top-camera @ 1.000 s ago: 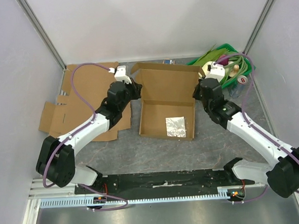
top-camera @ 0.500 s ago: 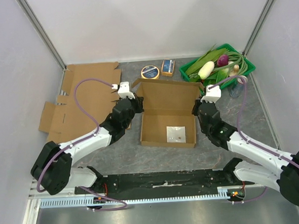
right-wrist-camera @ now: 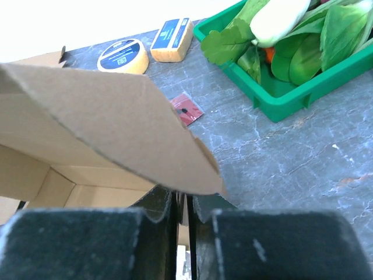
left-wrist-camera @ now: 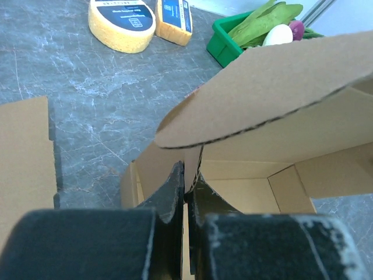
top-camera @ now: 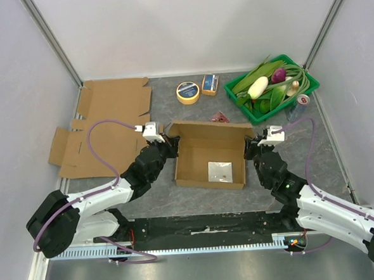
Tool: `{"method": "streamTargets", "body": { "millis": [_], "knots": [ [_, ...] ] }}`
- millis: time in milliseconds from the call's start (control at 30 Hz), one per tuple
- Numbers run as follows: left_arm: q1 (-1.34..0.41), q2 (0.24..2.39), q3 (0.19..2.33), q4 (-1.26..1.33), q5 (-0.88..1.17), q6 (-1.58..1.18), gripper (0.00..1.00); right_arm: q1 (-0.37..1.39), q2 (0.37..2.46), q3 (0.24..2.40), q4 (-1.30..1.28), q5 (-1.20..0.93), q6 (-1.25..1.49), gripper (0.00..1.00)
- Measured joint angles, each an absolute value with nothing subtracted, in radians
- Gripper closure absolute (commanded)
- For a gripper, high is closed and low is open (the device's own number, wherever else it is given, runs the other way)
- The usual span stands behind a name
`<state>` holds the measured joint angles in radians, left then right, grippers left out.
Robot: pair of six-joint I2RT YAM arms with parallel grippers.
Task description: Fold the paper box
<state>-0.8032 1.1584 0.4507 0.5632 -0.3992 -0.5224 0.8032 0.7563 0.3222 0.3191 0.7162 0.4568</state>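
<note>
The paper box (top-camera: 212,136) stands open in the middle of the table, its walls up and a silver patch (top-camera: 220,171) on its floor. My left gripper (top-camera: 172,143) is shut on the left side of the box's raised lid; in the left wrist view the fingers (left-wrist-camera: 189,175) pinch the cardboard edge under a curved flap (left-wrist-camera: 274,81). On the opposite side, my right gripper (top-camera: 250,147) holds the right side of the raised lid. Its jaws (right-wrist-camera: 182,195) stand narrowly closed around the cardboard beneath a flap (right-wrist-camera: 87,116).
Flat cardboard sheets (top-camera: 104,129) lie at the left. Behind the box are a round yellow cheese, a yellow block of cheese and a small red packet (top-camera: 221,117). A green tray (top-camera: 262,116) of vegetables sits at the back right.
Both arms have drawn back toward the near edge, pulling the box with them. The round cheese, block of cheese and red packet behind it have come into view.
</note>
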Motion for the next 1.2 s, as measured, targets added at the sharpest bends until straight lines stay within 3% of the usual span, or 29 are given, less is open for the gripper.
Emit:
{"method": "streamTargets", "body": {
  "millis": [267,367,400,500,600,767,900,1033,1133,1200],
  "knots": [
    [-0.884,1.177,0.383,0.607,-0.471,-0.562,0.98,0.828,0.721,0.294,0.253,0.710,0.543,0.77],
    [-0.896,1.162,0.358,0.613,-0.480,-0.569,0.98,0.840,0.714,0.294,0.202,0.704,0.590,0.63],
    [-0.900,1.155,0.348,0.609,-0.481,-0.572,0.98,0.844,0.707,0.294,0.178,0.697,0.608,0.52],
    [-0.910,1.130,0.312,0.609,-0.488,-0.578,0.98,0.856,0.677,0.308,0.034,0.665,0.688,0.34],
    [-0.917,1.125,0.302,0.609,-0.488,-0.585,0.98,0.860,0.674,0.402,-0.207,0.613,0.785,0.24],
    [-0.935,1.127,0.302,0.606,-0.487,-0.588,0.98,0.860,0.622,0.608,-0.572,0.449,0.874,0.18],
    [-0.951,1.140,0.310,0.606,-0.490,-0.588,0.98,0.860,0.398,0.673,-0.723,0.216,0.852,0.22],
    [-0.965,1.153,0.319,0.601,-0.493,-0.588,0.98,0.860,0.305,0.785,-0.683,-0.013,0.861,0.17],
    [-0.970,1.156,0.323,0.597,-0.497,-0.588,0.98,0.860,0.347,0.877,-0.630,-0.040,0.864,0.21],
    [-0.972,1.157,0.326,0.591,-0.501,-0.588,0.98,0.860,0.447,1.003,-0.641,-0.035,0.834,0.16]
  ]
}}
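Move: Across the open box from the left hand, the middle of the front wall that the lid is being brought to lies about 15 cm back, 12 cm right and 13 cm lower; from the right hand, 13 cm back, 13 cm left, 14 cm lower. The raised lid's front edge spans the hands, its middle 12 cm right of the left one and 2 cm ahead. On the box floor the silver sheet is 10 cm back, 15 cm right, 16 cm below the left hand. Drawing the lid back and down over the box by about 5 cm each way, the left hand keeps its shut fingers on the lid's left corner flap, then slows. The right, already slightly open, sinks back 5 cm as its fingers spread, frees the right flap, then backs off 12 cm more and climbs over 20 cm above the lid, swinging about 45 degrees counter-clockwise. ##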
